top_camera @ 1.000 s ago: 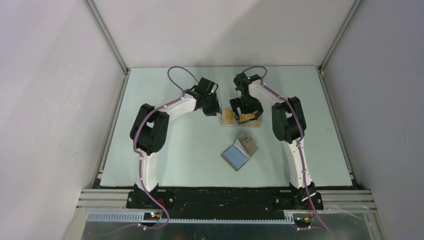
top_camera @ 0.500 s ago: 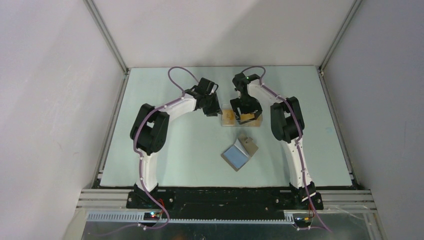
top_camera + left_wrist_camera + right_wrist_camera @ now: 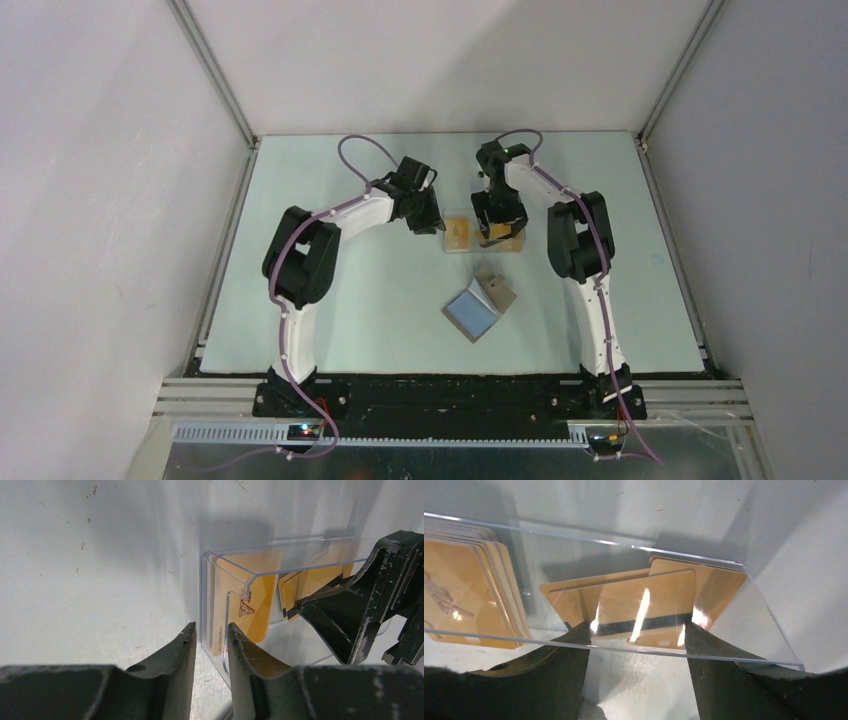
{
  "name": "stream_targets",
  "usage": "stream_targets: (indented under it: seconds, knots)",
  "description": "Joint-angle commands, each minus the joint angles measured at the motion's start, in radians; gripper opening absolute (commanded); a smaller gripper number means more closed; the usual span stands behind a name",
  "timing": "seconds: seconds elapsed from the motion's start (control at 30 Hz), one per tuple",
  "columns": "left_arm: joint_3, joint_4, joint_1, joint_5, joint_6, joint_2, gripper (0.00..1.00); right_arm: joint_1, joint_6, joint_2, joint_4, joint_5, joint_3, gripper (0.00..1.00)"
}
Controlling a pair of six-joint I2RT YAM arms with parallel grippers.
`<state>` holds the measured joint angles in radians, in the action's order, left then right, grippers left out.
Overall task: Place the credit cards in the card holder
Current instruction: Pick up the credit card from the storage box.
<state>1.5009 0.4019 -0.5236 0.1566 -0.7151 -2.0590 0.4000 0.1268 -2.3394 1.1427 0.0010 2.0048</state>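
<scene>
A clear plastic box [image 3: 484,236] at mid-table holds the orange-gold credit cards [image 3: 457,233]. One stack of them [image 3: 250,595] stands against the box's left end. My left gripper [image 3: 210,630] is part open around that end wall, one finger outside and one inside. My right gripper [image 3: 636,630] reaches down into the box's right half. Its fingertips [image 3: 583,629] are open in front of a leaning credit card with a dark stripe [image 3: 644,612]. The grey-taupe card holder [image 3: 497,291] lies nearer my bases, apart from both grippers.
A blue-grey flat panel [image 3: 470,314] adjoins the card holder on its near left. More cards lean behind the striped one [image 3: 719,587]. The enclosure's grey walls and metal frame posts [image 3: 215,75] border the table.
My right gripper has turned and shifted slightly right inside the box, and its jaws have narrowed in front of the striped card. The left gripper and the box have stayed put.
</scene>
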Motion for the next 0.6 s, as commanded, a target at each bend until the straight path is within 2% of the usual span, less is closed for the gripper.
stream_targets:
  seconds: [0.0,0.13,0.27,0.47,0.57]
  knots:
    - [0.016,-0.009,-0.002,0.002,0.012,-0.008,0.34,0.012,-0.012,0.064,-0.018,0.085,0.01,0.74]
    - [0.015,-0.008,-0.003,0.005,0.012,-0.01,0.34,0.03,-0.028,0.061,-0.02,0.097,0.009,0.89]
    - [0.015,-0.008,-0.002,0.005,0.014,-0.009,0.33,0.039,-0.03,0.038,-0.028,0.083,0.01,0.97]
    - [0.016,-0.008,-0.003,0.008,0.016,-0.009,0.32,0.038,-0.024,-0.004,-0.021,0.103,0.01,0.98]
    - [0.019,-0.008,-0.003,0.013,0.014,-0.011,0.32,0.026,-0.013,-0.024,-0.008,0.111,0.012,0.95]
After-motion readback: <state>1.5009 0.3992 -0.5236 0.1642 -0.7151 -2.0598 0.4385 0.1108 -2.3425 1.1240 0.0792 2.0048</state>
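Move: Just ahead of the right fingertips, about 1 cm forward, 1 cm left and 1 cm below, lies the upper credit card in the storage box. Another card sticks out from beneath it, 3 cm to the hand's right and 1 cm ahead; the card stack is some 10 cm left and 1 cm ahead. The open card holder lies about 14 cm back and 4 cm left. From the left hand the upper card is roughly 12 cm right, 1 cm back and 3 cm lower. Spreading its fingers from about three-quarters to almost fully open, the right hand stays low over the upper card, so the gap spans more of the card's length. It sways about 1 cm left, then eases back half of that, tilting some 5 degrees with its left side dipping. The left hand stays put at the box's left end. ##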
